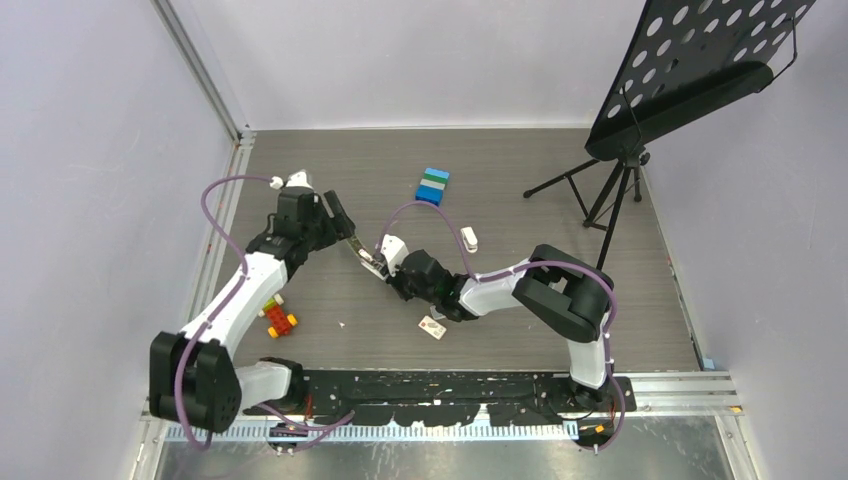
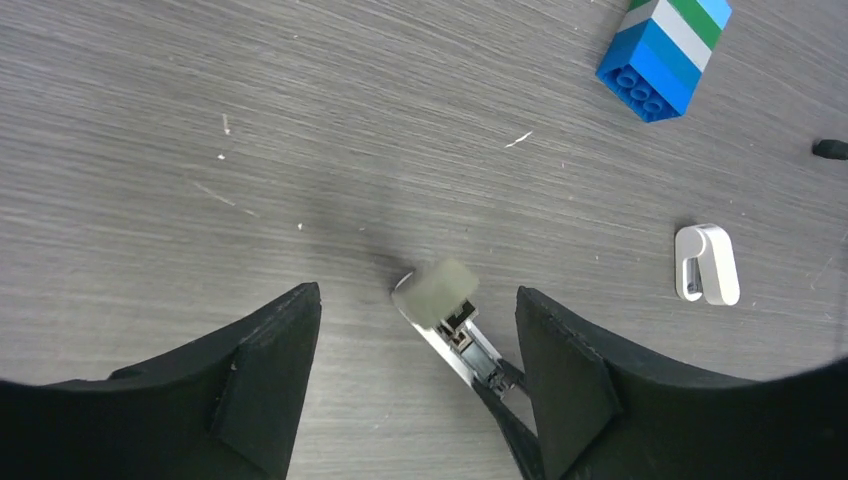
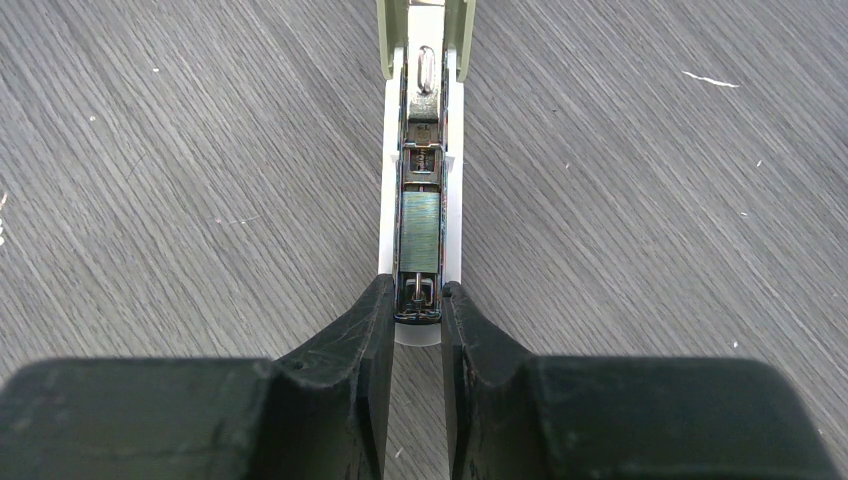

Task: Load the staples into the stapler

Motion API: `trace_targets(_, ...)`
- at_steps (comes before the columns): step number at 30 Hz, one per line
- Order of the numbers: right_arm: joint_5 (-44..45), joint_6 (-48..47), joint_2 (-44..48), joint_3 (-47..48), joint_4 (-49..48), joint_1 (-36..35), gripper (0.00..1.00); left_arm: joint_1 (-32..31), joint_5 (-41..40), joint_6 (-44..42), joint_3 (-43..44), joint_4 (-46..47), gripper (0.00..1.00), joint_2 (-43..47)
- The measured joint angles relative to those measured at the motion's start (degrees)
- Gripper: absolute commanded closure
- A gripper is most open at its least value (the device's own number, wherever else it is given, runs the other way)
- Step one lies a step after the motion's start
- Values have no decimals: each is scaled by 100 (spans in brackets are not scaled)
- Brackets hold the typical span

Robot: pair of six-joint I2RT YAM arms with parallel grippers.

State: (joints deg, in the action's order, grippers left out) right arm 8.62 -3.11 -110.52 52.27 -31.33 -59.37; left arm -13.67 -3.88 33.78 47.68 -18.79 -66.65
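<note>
The stapler (image 3: 421, 190) lies open on the table, its olive-beige top (image 3: 426, 30) hinged up at the far end. A silvery strip of staples (image 3: 420, 232) sits in its metal channel. My right gripper (image 3: 420, 302) is shut on the near white end of the stapler's base. In the left wrist view the raised olive top (image 2: 438, 290) stands between the fingers of my left gripper (image 2: 418, 296), which is open and not touching it. From above, the stapler (image 1: 366, 256) spans between the left gripper (image 1: 349, 236) and the right gripper (image 1: 390, 274). The small white staples box (image 1: 432, 327) lies nearer the front.
A stubby white object (image 1: 469, 239) lies right of the stapler, also the white object (image 2: 707, 264) in the left wrist view. Stacked blue bricks (image 1: 433, 186) sit further back. Red-yellow bricks (image 1: 278, 318) lie by the left arm. A music stand (image 1: 610, 190) is at the back right.
</note>
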Motion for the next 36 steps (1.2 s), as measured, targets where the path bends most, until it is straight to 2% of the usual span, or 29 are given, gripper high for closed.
trace_targets(4,-15,0,0,-11,-31,0,99,162,396,186,2,348,40,-544)
trace_targets(9,-35,0,0,-13,-33,4,99,181,761,310,2,575,58,-940)
trace_targets(15,-39,2,0,-17,-33,13,99,212,1095,332,-4,671,68,-986)
trace_targets(24,-79,-13,0,-101,-195,13,99,177,1252,323,-409,852,69,-518)
trace_targets(30,-133,-46,2,-188,-354,13,98,-321,1239,334,-824,841,69,39)
trace_targets(36,-157,-81,2,-251,-468,13,98,-638,879,481,-1088,1106,69,203)
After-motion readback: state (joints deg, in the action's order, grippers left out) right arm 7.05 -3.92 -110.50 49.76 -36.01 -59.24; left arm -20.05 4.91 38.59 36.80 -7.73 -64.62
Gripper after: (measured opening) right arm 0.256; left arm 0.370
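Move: The stapler's raised lid is just off the open left fingers: about 1 cm ahead, 3 cm right and 6 cm below. The staple row sits in the open magazine, some 5 cm back, 9 right and 12 below; the white clip lies about level, 27 cm right and 13 below. The right hand still grips the base's front end; from it the lid is roughly 7 cm ahead, 7 left and 6 up. The left hand dips about 3.5 cm while easing 2 cm forward and 3 right, its wrist rolling some 10 degrees so its left side sinks, and its fingers close from nearly wide open to pinch the free end of the stapler's lid. Keeping that pinch, it swings the lid back and right over the magazine towards the right hand, about 6 cm at nearly constant height, while the right hand stays put and keeps its hold on the front of the base. ##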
